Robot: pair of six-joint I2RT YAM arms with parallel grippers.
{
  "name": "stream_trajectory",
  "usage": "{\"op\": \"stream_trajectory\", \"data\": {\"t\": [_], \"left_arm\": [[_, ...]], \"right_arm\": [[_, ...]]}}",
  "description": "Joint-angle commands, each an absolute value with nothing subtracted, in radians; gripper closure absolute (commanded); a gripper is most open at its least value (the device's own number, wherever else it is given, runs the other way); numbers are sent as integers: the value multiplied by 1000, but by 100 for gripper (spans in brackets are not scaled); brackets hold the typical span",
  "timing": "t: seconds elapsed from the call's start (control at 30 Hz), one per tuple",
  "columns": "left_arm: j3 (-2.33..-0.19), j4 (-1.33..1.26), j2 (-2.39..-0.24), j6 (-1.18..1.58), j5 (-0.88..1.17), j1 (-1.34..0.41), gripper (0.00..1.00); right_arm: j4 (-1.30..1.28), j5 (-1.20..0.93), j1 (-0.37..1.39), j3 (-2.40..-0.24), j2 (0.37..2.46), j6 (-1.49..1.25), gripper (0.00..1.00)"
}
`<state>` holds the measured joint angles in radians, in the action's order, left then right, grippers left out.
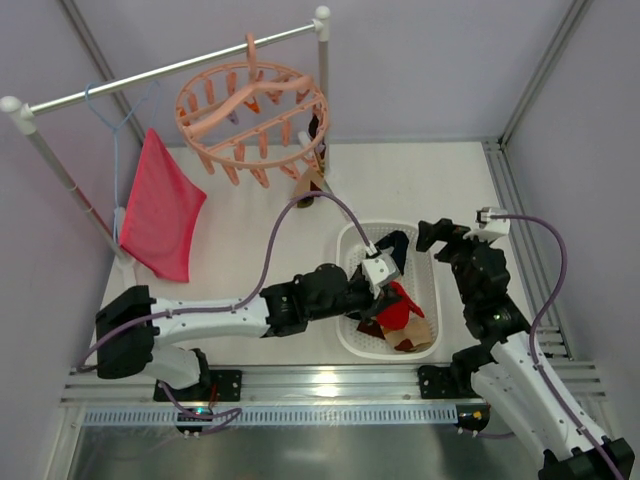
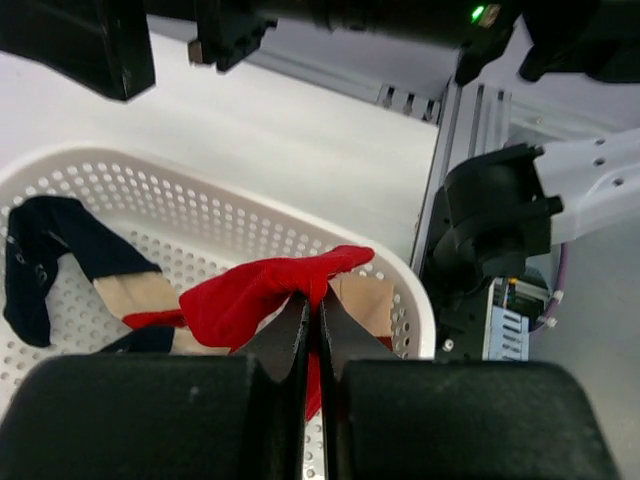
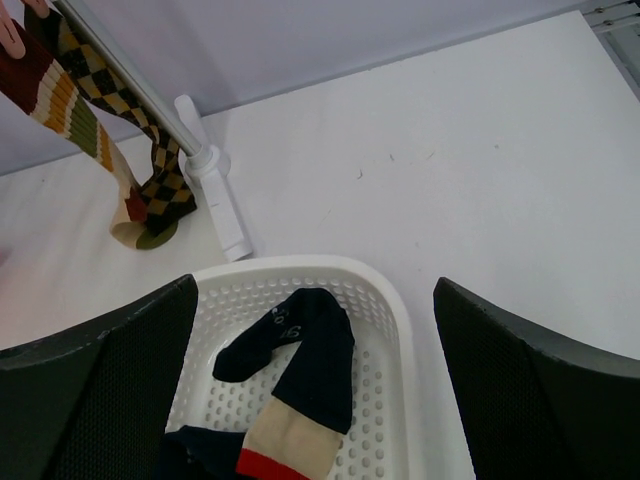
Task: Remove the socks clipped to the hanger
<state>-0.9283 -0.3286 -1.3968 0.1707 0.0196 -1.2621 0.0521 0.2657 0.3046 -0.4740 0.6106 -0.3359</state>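
Observation:
The salmon-pink ring hanger (image 1: 250, 115) hangs from the rail at the back. A striped sock (image 3: 70, 110) and a diamond-patterned sock (image 3: 150, 150) still hang from its pegs, seen by the post in the top view (image 1: 311, 182). My left gripper (image 1: 385, 283) is over the white basket (image 1: 350, 240), shut on a plain red sock (image 2: 250, 295) that drapes over the fingertips above the basket's floor. A navy sock (image 3: 310, 350) with a tan and red cuff lies in the basket. My right gripper (image 1: 445, 238) is open and empty, hovering at the basket's far right corner.
A pink-red cloth (image 1: 160, 205) hangs on a light-blue wire hanger at the rail's left end. The rail's right post (image 1: 322, 60) and its foot (image 3: 215, 200) stand just behind the basket. An aluminium frame rail (image 1: 300, 385) runs along the near edge.

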Motion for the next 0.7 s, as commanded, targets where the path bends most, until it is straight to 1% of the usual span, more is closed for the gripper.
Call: {"op": "stream_trajectory", "data": {"t": [0.0, 0.23, 0.43, 0.47, 0.57, 0.67], "left_arm": [[-951, -353, -1428, 166, 12, -1267, 100], [-976, -368, -1511, 178, 6, -1281, 100], [-1012, -348, -1565, 172, -63, -1290, 100], [-1022, -321, -1572, 169, -80, -1290, 78], [-1042, -285, -1592, 163, -121, -1293, 1], [-1042, -278, -1594, 155, -166, -1301, 0]], "right_arm": [[14, 291, 298, -442, 543, -344, 0], [-17, 288, 298, -367, 445, -368, 0], [-32, 290, 298, -383, 472, -353, 0], [-29, 290, 296, -382, 480, -353, 0], [-18, 288, 298, -377, 491, -353, 0], [-9, 287, 299, -370, 497, -350, 0]]}}
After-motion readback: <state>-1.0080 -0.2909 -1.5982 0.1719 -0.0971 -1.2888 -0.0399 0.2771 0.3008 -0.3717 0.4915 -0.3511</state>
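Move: The left hand, already holding the red sock in shut fingers, is above the white basket, whose middle lies about 6 cm ahead, 4 cm to its right and some 16 cm below. In the basket, the navy sock lies about 16 cm ahead and 5 cm right of that hand, the striped sock some 4 cm back and 7 cm right. From the right hand, the basket's middle is roughly 8 cm back, 13 cm left and 16 cm lower. Left hand sinks some 6 cm towards the basket, edging right, opens, releasing the red sock; right hand lowers. ##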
